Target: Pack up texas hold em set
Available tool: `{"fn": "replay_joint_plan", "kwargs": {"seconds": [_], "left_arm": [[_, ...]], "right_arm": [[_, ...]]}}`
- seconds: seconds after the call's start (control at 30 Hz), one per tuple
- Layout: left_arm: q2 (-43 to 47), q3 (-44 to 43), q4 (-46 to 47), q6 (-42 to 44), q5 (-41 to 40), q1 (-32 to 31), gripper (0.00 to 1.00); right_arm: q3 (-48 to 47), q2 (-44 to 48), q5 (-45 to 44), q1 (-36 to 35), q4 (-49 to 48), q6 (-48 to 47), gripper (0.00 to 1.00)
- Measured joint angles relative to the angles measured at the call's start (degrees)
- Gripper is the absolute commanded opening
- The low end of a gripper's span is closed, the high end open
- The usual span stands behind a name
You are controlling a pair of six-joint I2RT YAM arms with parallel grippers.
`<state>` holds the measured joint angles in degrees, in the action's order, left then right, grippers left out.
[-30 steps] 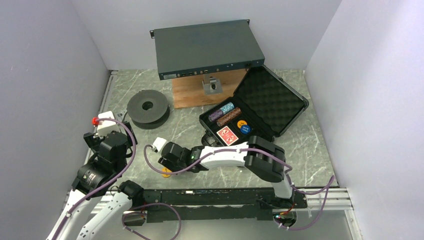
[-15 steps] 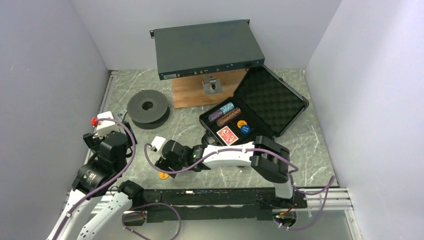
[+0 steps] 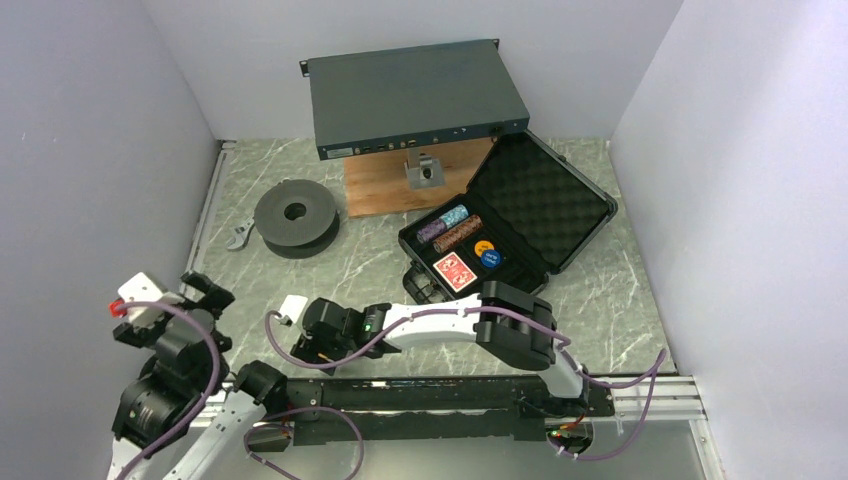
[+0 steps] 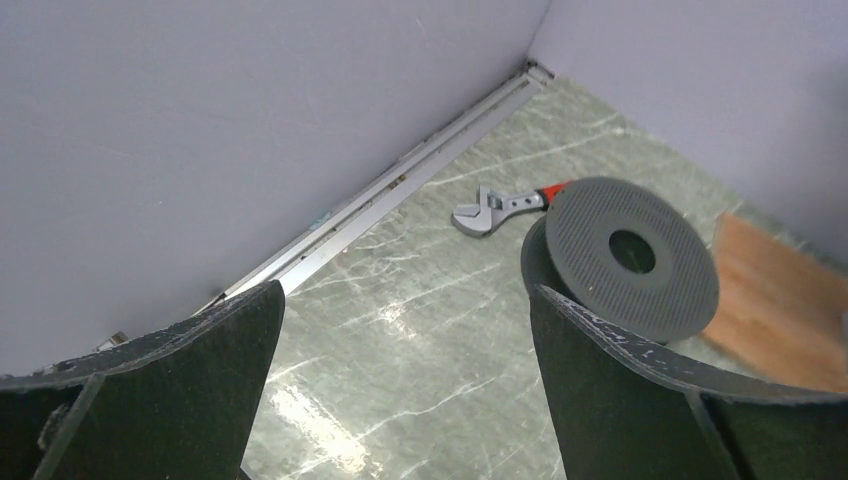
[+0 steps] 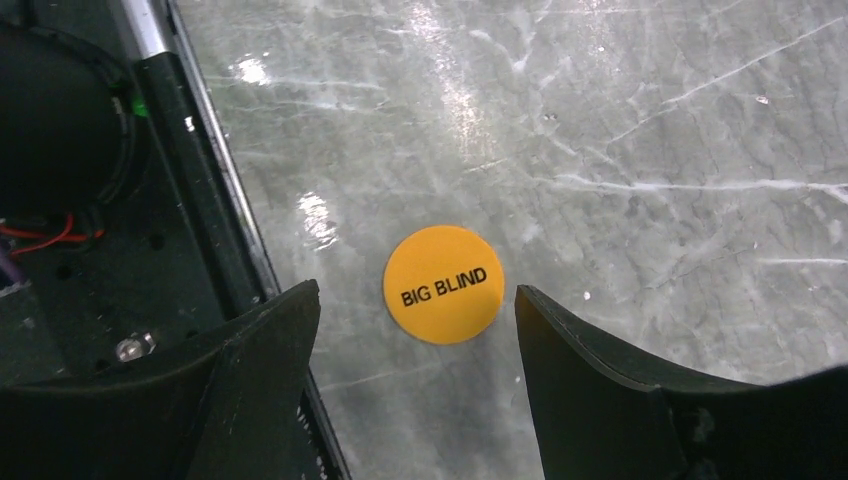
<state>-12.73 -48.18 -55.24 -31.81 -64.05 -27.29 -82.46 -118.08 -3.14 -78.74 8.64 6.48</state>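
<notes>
The black case (image 3: pixel 560 215) lies open at centre right, its foam lid tipped back. In its tray sit striped chip stacks (image 3: pixel 450 227), a red-backed card deck (image 3: pixel 455 270), an orange disc (image 3: pixel 483 247) and a blue disc (image 3: pixel 490 259). A yellow disc marked BIG BLIND (image 5: pixel 443 284) lies flat on the table. My right gripper (image 5: pixel 415 292) is open just above it, a finger on each side, not touching. From above, the right gripper (image 3: pixel 300 345) hides this disc near the front rail. My left gripper (image 3: pixel 205 292) is open and empty at the near left (image 4: pixel 405 292).
A dark grey spool (image 3: pixel 294 215) (image 4: pixel 625 255) lies at the left, with a small wrench (image 3: pixel 238 238) (image 4: pixel 500 208) beside it. A flat teal-grey metal box (image 3: pixel 415 95) rests on a wooden block (image 3: pixel 390 185) at the back. The black base rail (image 5: pixel 200 200) runs just in front of the yellow disc.
My right gripper has slid left toward the front rail and its jaws have widened. The left arm has pulled back to the near left corner, uncovering the wrench.
</notes>
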Motion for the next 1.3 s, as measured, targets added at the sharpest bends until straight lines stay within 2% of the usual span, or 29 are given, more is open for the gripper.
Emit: {"fn": "replay_joint_plan", "kwargs": {"seconds": [0.2,0.63,0.97,1.3], "left_arm": [[5.22,0.0,0.44,-0.87,-2.71,0.0,0.99],[5.27,0.02,0.31,-1.95,-3.52,0.0,0.99],[5.27,0.07,0.55,-1.84,-3.52,0.0,0.99],[5.27,0.09,0.63,-1.77,-3.5,0.0,0.99]], "right_arm": [[-1.44,-3.04,-1.33,0.11,0.31,0.13,0.73],[-2.1,-4.28,-3.63,-0.04,1.01,0.15,0.58],[-1.99,-4.28,-6.32,-0.59,1.01,-0.04,0.52],[-2.01,-4.07,-11.06,-0.81,1.86,-1.09,0.5]]}}
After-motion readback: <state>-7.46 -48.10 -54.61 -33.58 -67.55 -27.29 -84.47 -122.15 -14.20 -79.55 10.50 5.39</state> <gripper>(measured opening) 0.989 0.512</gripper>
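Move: The orange BIG BLIND chip lies flat on the table just under the right hand's open fingers, about 1 cm ahead, 1 cm left and 3 cm below. From this hand the red playing cards in the case are roughly 19 cm ahead and 29 cm right, the case handle 15 cm ahead and 23 cm right, and the black spool 30 cm ahead and 8 cm left. For the left hand, the chip is about 22 cm right, 2 cm back and 25 cm below. The right hand sinks about 2.5 cm over the BIG BLIND chip and then, low at the table, closes its fingers from three-quarters to about half open until they pinch the chip's rim from both sides, easing roughly 2 cm forward with the chip as the wrist tilts and turns slightly clockwise, some 10 degrees in all. The empty left hand finishes backing off, about 2 cm back and to its left, tilting slightly up, then stays still and wide open. ##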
